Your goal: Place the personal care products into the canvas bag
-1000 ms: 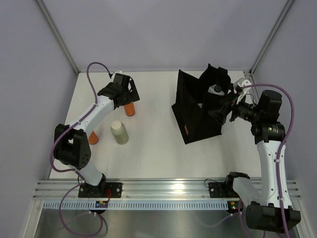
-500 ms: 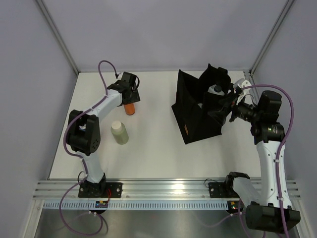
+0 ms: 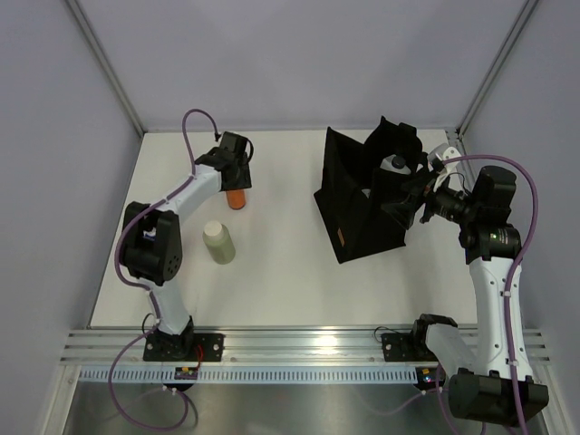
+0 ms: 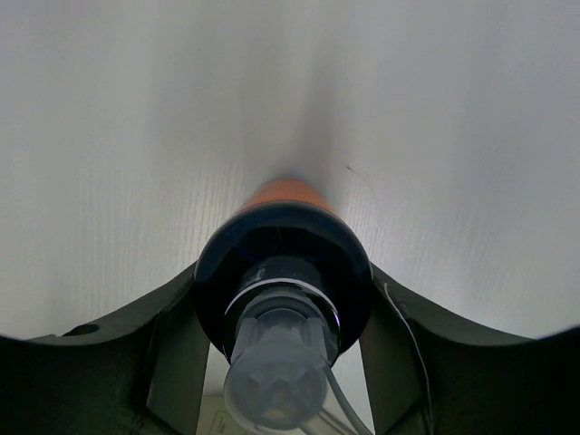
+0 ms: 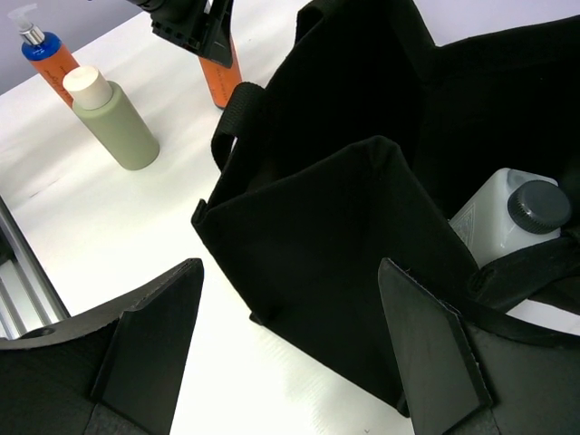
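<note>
My left gripper (image 3: 235, 172) (image 4: 283, 308) is shut on the dark blue cap of an upright orange bottle (image 3: 237, 200) (image 4: 285, 192) at the back left. Its clear pump nozzle pokes up between the fingers (image 4: 172, 335). An olive-green bottle (image 3: 218, 243) (image 5: 113, 120) lies nearer the front. A second orange bottle (image 5: 47, 54) with a blue cap stands beyond it in the right wrist view, hidden under the left arm from above. The black canvas bag (image 3: 362, 199) (image 5: 362, 208) stands open with a white, black-capped bottle (image 3: 396, 165) (image 5: 506, 217) inside. My right gripper (image 3: 410, 195) (image 5: 290, 272) is open beside the bag's wall.
A small brown label (image 3: 342, 238) sits on the bag's near side. One loop handle (image 5: 237, 122) sticks up on the bag's left edge. Grey walls enclose the white table (image 3: 281, 281), and an aluminium rail (image 3: 299, 344) runs along its near edge.
The left gripper's jaws have closed on the orange bottle's cap, and the left arm's elbow has swung in over the table. The right arm and the bag have not moved.
</note>
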Available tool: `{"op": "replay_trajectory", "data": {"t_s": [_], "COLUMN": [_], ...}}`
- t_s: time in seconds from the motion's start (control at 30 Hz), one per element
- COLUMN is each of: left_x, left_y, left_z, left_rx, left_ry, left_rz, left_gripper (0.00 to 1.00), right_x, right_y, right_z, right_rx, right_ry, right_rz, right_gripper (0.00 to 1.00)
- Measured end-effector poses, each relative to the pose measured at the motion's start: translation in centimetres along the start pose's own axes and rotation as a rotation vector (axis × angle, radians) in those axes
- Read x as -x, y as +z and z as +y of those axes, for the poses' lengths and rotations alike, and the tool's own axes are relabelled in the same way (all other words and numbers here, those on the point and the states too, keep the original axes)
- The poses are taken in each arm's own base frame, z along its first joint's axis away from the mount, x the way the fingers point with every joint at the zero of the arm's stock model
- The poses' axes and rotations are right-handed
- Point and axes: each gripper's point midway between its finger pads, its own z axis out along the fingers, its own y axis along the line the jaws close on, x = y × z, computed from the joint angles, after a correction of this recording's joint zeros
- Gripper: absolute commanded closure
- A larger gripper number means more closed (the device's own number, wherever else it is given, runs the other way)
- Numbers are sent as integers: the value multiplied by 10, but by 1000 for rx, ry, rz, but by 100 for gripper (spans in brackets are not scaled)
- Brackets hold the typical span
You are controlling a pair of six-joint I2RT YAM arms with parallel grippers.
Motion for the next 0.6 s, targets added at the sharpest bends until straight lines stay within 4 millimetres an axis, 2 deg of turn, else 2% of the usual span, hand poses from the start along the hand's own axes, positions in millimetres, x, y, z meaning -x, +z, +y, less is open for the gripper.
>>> {"op": "replay_trajectory", "data": {"t_s": [0.13, 0.27, 0.43, 0.57, 0.6], "left_x": [3, 28, 72, 97, 100], "left_y": [-21, -73, -180, -267, -283], "left_z": [-11, -34, -82, -129, -139], "left_rx": [-118, -288, -551, -770, -813], "left_ry": [90, 188, 278, 322, 328], "left_rz": [-17, -131, -383, -556, -583], "left_gripper": [100, 100, 100, 100, 100], "right_x": [0, 0, 2, 5, 5], "right_y": [0, -1, -5, -10, -12], "right_z": [-1, -2, -8, -16, -19], "right_rx": [-3, -10, -37, -88, -104], "right_ry": [1, 0, -7, -3, 1], "right_rz": [0, -2, -10, -20, -22], "right_gripper": [13, 13, 13, 13, 13]}}
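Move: The left gripper already holds the orange pump bottle by its blue collar, still upright on the table. The canvas bag's middle lies about 30 cm to its right and 4 cm nearer the base, some 3 cm higher. The white bottle inside the bag is about 38 cm right and 3 cm ahead; the green bottle stands some 14 cm back and 4 cm left. From the right gripper, the bag is about 8 cm ahead, 4 cm left and 14 cm below. Bring the left gripper steeply up, about 28 cm, keeping the pinch on the blue collar, and swing it some 16 cm right towards the bag while easing back about 8 cm. As it climbs, turn the wrist roughly 45 degrees clockwise and tip the fingers up from their downward slant. Late on, let the empty, open right gripper drift about 2 cm right. ##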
